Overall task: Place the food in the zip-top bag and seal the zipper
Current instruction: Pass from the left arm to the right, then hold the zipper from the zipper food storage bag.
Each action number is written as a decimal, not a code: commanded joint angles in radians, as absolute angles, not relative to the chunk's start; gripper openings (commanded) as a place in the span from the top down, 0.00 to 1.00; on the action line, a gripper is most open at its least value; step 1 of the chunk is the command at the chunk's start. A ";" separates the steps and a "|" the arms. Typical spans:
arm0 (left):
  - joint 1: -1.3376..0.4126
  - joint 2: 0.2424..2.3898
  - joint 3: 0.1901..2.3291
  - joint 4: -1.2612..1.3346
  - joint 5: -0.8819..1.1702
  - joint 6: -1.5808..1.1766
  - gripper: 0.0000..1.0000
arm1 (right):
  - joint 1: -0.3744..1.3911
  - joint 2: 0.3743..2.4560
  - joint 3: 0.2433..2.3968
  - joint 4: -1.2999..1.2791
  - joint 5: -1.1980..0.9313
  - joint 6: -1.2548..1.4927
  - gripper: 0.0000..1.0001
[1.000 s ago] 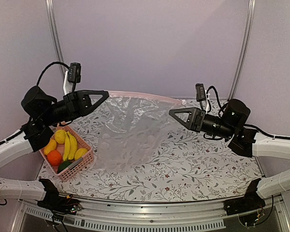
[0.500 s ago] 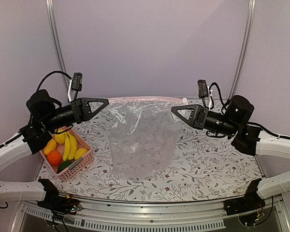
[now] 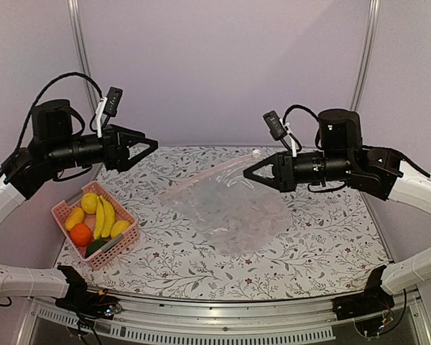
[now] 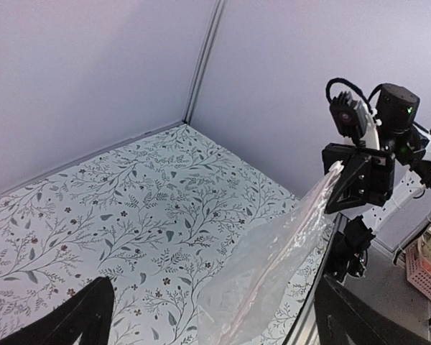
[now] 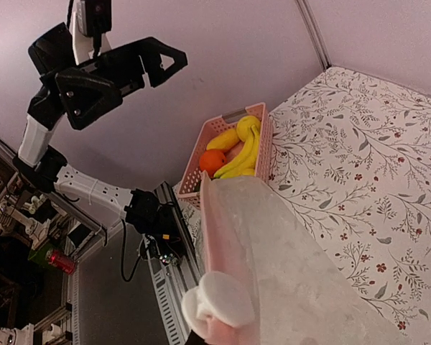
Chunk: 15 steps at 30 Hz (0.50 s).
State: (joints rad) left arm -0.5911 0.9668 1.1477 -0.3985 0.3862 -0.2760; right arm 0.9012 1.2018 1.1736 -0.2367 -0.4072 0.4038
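The clear zip-top bag [image 3: 230, 212] hangs slanting from my right gripper [image 3: 254, 171], which is shut on its top corner, next to a white tab [image 5: 219, 305]. The bag's lower part hangs above the table. Its pinkish zipper [image 5: 211, 237] runs along the raised mouth edge. My left gripper [image 3: 145, 146] is open and empty, up in the air to the left of the bag and apart from it. The food lies in the pink basket [image 3: 65, 210] at the left: yellow bananas [image 3: 105, 215], an orange [image 3: 80, 233], lemon-like pieces [image 3: 90, 202] and a dark green piece [image 3: 96, 246].
The floral tablecloth [image 3: 309, 244] covers the table. Purple walls with metal corner posts [image 3: 359, 65] close in the back. The left wrist view shows the bag [image 4: 273, 273] below and my right arm [image 4: 366, 180] beyond it.
My left gripper opened, let go of the bag and drew back. The right gripper closed on the bag's corner. The bag's left side sagged in the air.
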 commanded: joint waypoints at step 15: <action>-0.838 1.240 1.206 -0.255 0.738 -0.244 0.39 | 1.023 1.435 1.311 -0.384 -0.502 0.319 1.00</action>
State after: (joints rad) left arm -0.7963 1.2060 1.1831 -0.3111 0.6941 -0.2333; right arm 1.0115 1.4017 1.2861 -0.4007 -0.4828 0.3271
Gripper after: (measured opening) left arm 0.637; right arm 0.004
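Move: The bag's slider end stands at the closed right fingers, about 3 cm above and ahead of their grip and 1 cm to the right. From the empty, wide-open left hand, that slider end is roughly 21 cm to the right, 2 cm back and about level. The left gripper is some 20 cm to the right hand's left, 5 cm farther out and a little higher. The food basket sits about 20 cm to the left hand's left, 3 cm back, far below. The left hand swings in about 10 cm to the right, with some 6 cm back and 4 cm down, towards the slider end, turning clockwise by about 30 degrees until its fingers point straight right, and they narrow by about a third without touching the bag yet. The right hand keeps its closed grip on the zipper edge just under the slider and brings the bag to meet it, first mostly sinking about 6 cm, then easing on left and back, while its fingertips tip slightly down and turn a little counter-clockwise. ##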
